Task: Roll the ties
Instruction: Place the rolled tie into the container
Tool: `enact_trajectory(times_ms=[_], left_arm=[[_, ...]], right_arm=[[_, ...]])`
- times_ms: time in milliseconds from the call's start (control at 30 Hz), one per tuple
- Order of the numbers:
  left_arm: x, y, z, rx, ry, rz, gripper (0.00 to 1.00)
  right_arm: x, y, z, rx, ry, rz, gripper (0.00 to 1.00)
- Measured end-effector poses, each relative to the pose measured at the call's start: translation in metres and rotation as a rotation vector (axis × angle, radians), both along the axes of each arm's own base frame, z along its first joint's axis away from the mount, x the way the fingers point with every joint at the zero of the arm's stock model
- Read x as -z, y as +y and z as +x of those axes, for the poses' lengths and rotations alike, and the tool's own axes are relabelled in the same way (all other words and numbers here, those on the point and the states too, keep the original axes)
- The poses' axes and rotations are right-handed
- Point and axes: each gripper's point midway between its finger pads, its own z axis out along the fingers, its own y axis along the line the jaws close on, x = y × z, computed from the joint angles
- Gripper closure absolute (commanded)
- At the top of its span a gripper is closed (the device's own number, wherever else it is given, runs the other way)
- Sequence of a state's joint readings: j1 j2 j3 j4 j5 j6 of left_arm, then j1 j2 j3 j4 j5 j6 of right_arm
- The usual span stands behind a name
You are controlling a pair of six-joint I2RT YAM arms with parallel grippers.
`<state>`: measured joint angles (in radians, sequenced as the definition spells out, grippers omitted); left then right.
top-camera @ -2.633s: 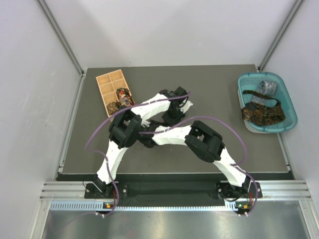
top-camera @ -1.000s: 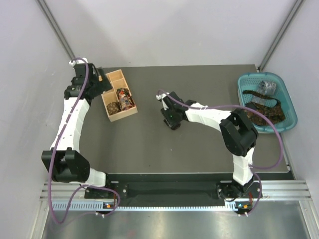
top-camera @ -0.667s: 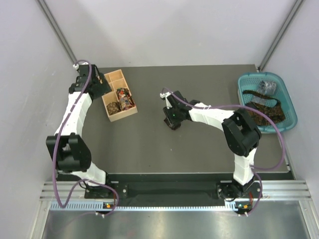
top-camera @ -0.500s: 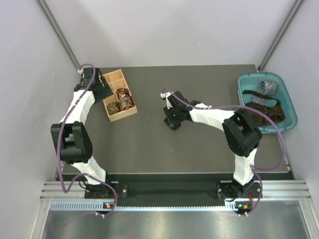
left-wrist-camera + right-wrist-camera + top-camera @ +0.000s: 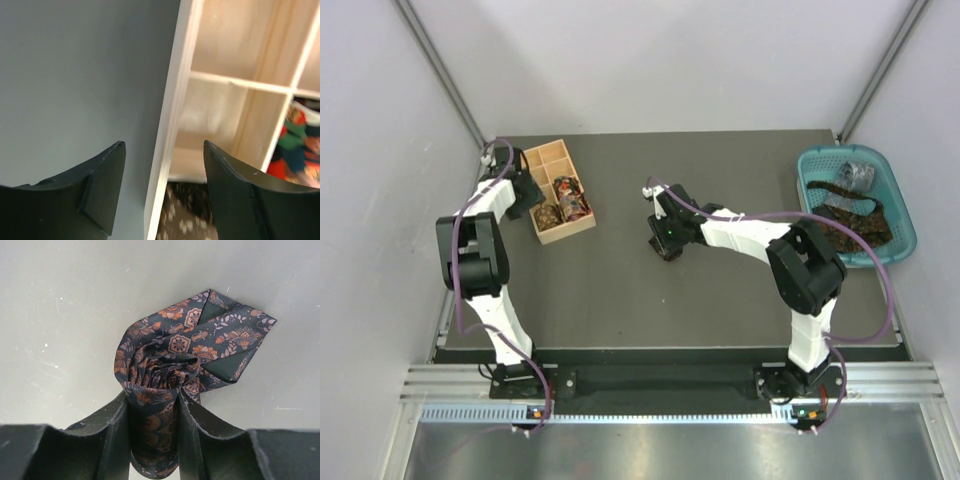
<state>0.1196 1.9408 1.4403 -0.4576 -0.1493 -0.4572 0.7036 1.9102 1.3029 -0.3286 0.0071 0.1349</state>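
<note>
A dark tie (image 5: 170, 350) with an orange floral pattern is rolled into a coil on the table, its pointed end sticking out to the right. My right gripper (image 5: 152, 395) is shut on this coil, at the table's middle (image 5: 665, 240). My left gripper (image 5: 164, 145) is open and straddles the left wall of the wooden box (image 5: 172, 125), with a gap on each side. Inside the box lie a dark speckled coiled tie (image 5: 192, 220) and a red multicoloured one (image 5: 300, 150). From above, the left gripper (image 5: 523, 188) sits at the box's left side.
The tan compartment box (image 5: 548, 160) stands at the back left, with its rear compartments bare. A teal basket (image 5: 807, 170) at the back right holds a dark orange-speckled tie (image 5: 845, 228) and a grey coil (image 5: 857, 175). The left arm is folded close to the left wall.
The left arm has moved left from near the table's middle and its gripper now sits at the box's left wall with wider jaws. The right arm and its tie have stayed put.
</note>
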Motion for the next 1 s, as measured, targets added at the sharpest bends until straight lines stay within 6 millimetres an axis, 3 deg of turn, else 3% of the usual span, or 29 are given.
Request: enact_trajectory(times_ms=[200, 300, 333, 467, 1000], left_arm=[[0.023, 0.008, 0.01, -0.017, 0.028, -0.017, 0.5], [0.032, 0.009, 0.009, -0.017, 0.045, -0.019, 0.63], [0.032, 0.009, 0.011, -0.01, 0.041, -0.023, 0.74], [0.031, 0.006, 0.014, 0.035, 0.038, -0.005, 1.0], [0.031, -0.001, 0.012, 0.111, 0.044, -0.045, 1.0]], right_arm=[[0.0, -0.001, 0.0, 0.002, -0.002, -0.003, 0.9], [0.0, -0.001, 0.001, 0.006, -0.004, -0.006, 0.88], [0.0, -0.002, 0.001, 0.007, -0.004, -0.008, 0.87], [0.0, -0.003, 0.002, 0.013, -0.006, -0.013, 0.85], [0.003, -0.004, 0.004, 0.026, 0.013, -0.044, 0.79]])
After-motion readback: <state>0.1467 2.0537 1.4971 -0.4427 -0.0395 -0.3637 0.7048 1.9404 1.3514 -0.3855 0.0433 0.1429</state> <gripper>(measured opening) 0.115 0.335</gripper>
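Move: Just below the left hand's open fingers, about 4 cm down and 1 cm ahead, is the container's left wall, where they will close. The brown tie roll lies about 4 cm to the right and 2 cm back; the red tie roll is some 10 cm right and 1 cm ahead. From the right hand, still holding its rolled tie, that stretch of wall is about 31 cm left and 10 cm farther out, slightly lower. Sinking about 3 cm and edging 1 cm forward, the left hand brings its half-open fingers astride the container's left wall beside the brown roll, then shuts them to pinch the wall from both sides. It keeps that pinch low down, turning about 5 degrees clockwise and easing slightly to the right. ##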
